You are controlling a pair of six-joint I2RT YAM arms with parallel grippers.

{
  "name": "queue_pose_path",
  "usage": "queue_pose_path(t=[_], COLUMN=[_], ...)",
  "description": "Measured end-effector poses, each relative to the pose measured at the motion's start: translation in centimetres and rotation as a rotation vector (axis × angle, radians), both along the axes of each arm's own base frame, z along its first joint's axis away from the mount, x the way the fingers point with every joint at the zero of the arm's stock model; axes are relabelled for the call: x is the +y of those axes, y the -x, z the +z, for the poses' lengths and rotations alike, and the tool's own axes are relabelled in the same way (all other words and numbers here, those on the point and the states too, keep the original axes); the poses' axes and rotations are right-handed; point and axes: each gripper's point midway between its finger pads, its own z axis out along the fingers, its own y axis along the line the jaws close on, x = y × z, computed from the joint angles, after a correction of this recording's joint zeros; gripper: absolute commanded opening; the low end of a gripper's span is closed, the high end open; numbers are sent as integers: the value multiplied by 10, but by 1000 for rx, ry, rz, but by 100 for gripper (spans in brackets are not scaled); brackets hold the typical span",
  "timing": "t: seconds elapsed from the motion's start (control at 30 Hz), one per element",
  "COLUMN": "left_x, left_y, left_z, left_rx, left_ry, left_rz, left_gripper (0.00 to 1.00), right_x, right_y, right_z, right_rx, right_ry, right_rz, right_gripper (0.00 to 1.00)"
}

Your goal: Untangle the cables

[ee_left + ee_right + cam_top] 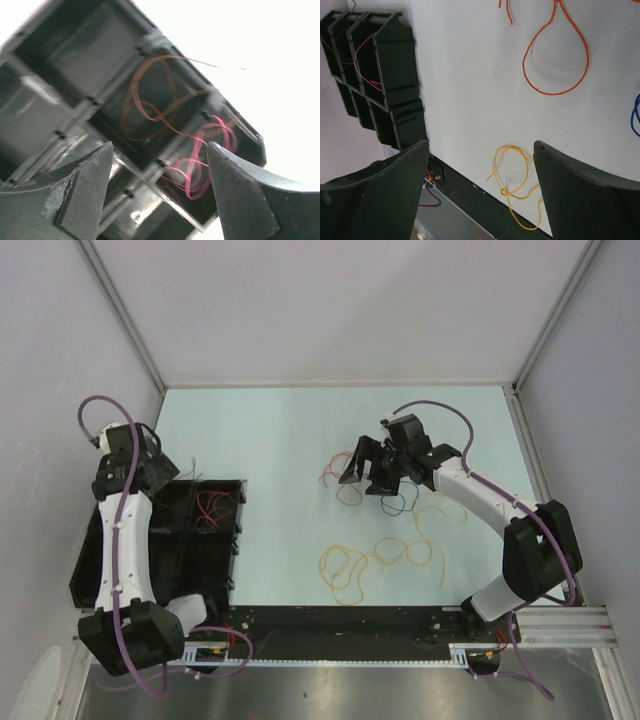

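Note:
A tangle of cables lies on the pale table: red loops (335, 476), a dark blue one (396, 505) and long yellow curls (380, 558). My right gripper (368, 474) hovers open over the red and blue ones. In its wrist view the gripper (481, 143) holds nothing, and a knotted yellow cable (512, 176) and an orange-red loop (557, 56) lie below it. My left gripper (160, 473) hangs over the black tray (150, 550). In its wrist view the gripper (160, 146) is open and empty, above a pink-red cable (199, 166) and a brownish-orange cable (152, 106) in neighbouring compartments.
The black divided tray (395, 60) stands at the table's left, with thin red wires in it. A black rail (340, 620) runs along the near edge. Grey walls close in the back and both sides. A blue cable (635, 114) shows at the right wrist view's right edge.

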Motion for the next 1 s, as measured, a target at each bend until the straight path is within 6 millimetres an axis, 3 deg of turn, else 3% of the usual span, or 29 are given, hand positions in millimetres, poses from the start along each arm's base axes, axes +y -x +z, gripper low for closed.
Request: queue_pose_path(t=[0.13, 0.37, 0.57, 0.77, 0.87, 1.0], left_x=[-28, -101, -155, -212, -224, -204], left_y=[-13, -32, -55, -87, -102, -112], left_z=[7, 18, 37, 46, 47, 37], left_rx=[-27, -57, -91, -68, -34, 34], left_ry=[25, 63, 74, 59, 12, -63], left_rz=[-100, -336, -503, -634, -634, -558], left_gripper=[84, 85, 82, 80, 79, 74], right_x=[-5, -32, -57, -68, -76, -91], right_y=[-6, -13, -6, 3, 5, 4], right_z=[6, 2, -11, -6, -1, 2], right_rx=[-9, 17, 59, 42, 25, 17], right_ry=[10, 83, 170, 213, 225, 243], right_rz=[-12, -56, -73, -53, -50, -63], right_gripper=[89, 88, 89, 89, 89, 89])
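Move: Over the black tray, the empty left hand has the red cable roughly 46 cm to its right, 13 cm ahead and 19 cm below. Lying in the tray are the brown cable, about 6 cm ahead and 3 cm right, and the pink one, 4 cm ahead and 12 cm right. From the right hand the blue cable is some 10 cm right, 6 ahead and 14 below; the red cable 12 ahead, 4 left; the yellow one 9 back, 6 right. Swinging off the tray, the open left hand sweeps fast to the right by some 22 cm and forward about 11, rising a little and turning clockwise some 35 degrees, out over bare table short of the red cable; at the very end it comes back left about 2 cm. The right hand, also open, shifts about 9 cm right towards the blue cable, its fingers tipping more steeply down. ##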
